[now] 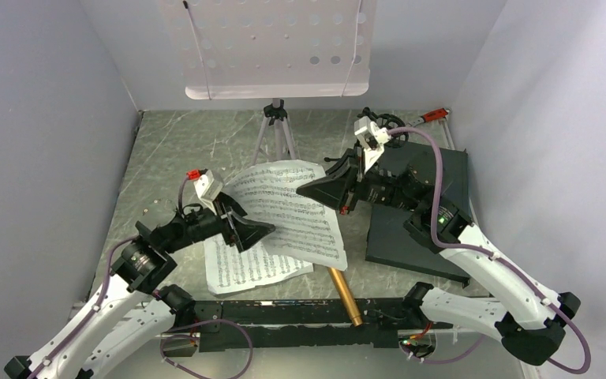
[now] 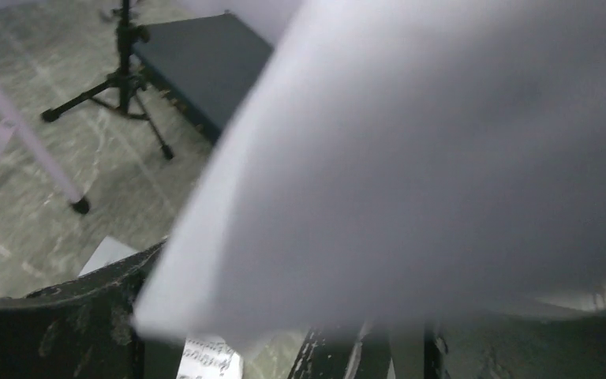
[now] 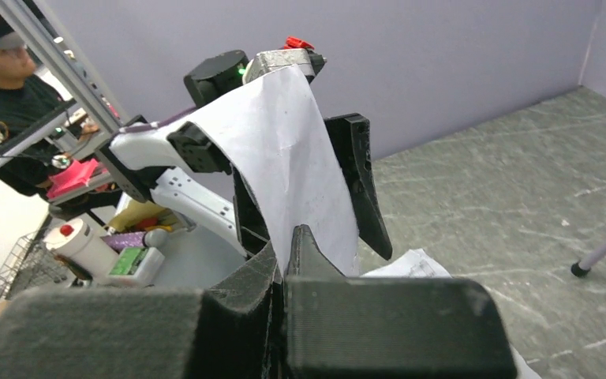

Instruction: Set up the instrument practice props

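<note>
The pale lilac music stand (image 1: 276, 47) rises at the back on its tripod (image 1: 278, 134). One printed music sheet (image 1: 246, 268) lies flat on the table. A second sheet (image 1: 296, 217) is lifted at its far corner, with my right gripper (image 1: 309, 190) (image 3: 282, 253) shut on its edge. My left gripper (image 1: 256, 233) (image 2: 237, 339) stands open around that raised sheet (image 3: 300, 158), one finger (image 3: 363, 181) on either side. The sheet's underside (image 2: 442, 158) fills the left wrist view. The gold microphone (image 1: 345, 296) lies near the front edge. The small black mic stand (image 1: 379, 122) (image 2: 122, 79) stands at the back right.
A dark grey slab (image 1: 422, 221) (image 2: 197, 63) lies at the right under my right arm. A red-handled wrench (image 1: 435, 115) sits in the back right corner. Lilac walls close in the left, back and right sides.
</note>
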`<state>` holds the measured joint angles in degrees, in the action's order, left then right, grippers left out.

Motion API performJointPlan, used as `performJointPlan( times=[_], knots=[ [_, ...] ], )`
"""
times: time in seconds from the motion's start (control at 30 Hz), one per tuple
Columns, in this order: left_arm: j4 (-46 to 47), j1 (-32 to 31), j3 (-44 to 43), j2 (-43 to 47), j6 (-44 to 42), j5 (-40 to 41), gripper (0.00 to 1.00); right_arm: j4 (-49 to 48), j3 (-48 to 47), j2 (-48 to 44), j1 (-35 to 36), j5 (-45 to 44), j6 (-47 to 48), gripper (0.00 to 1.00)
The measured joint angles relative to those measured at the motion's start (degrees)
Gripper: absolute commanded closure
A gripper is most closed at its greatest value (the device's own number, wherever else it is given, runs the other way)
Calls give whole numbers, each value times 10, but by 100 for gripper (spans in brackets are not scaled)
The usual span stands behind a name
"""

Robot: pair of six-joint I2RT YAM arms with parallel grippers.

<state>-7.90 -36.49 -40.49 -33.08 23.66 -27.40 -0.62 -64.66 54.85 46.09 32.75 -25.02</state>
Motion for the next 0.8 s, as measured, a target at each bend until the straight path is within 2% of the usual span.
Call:
performJointPlan(
  times=[0.13, 0.47, 0.8],
  knots=[
    [61, 0, 0, -13, 21, -37, 23, -23, 0, -4, 0, 7, -14, 100],
    [99, 0, 10, 31, 34, -52, 39, -66, 0, -14, 0, 11, -34, 100],
    [161, 0, 11, 43, 61, -85, 47, -105, 2, -10, 0, 23, -61, 100]
  ],
)
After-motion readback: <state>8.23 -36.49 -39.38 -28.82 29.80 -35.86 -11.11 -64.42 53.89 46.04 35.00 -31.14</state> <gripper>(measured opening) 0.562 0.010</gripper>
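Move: Hanging from the closed right fingers, the music sheet has its middle about 5 cm to the left hand's right, 1 cm ahead and 4 cm above; from the right hand it lies some 2 cm left, 2 cm ahead and 8 cm below. The other sheets lie on the table about 4 cm left, 2 cm ahead and 30 cm below the left hand. The gold microphone is roughly 9 cm right of the right hand, 3 cm back and 41 cm below. Rising about 7 cm and drawing back some 4 cm, the left hand works up around the sheet's free left side, tipping its fingertips upward by 10 to 15 degrees and narrowing its wide-open fingers to roughly half open, one on either face of the paper. The right hand keeps its pinch and lifts the sheet about 4 cm, easing slightly back and tipping its fingertips up. ##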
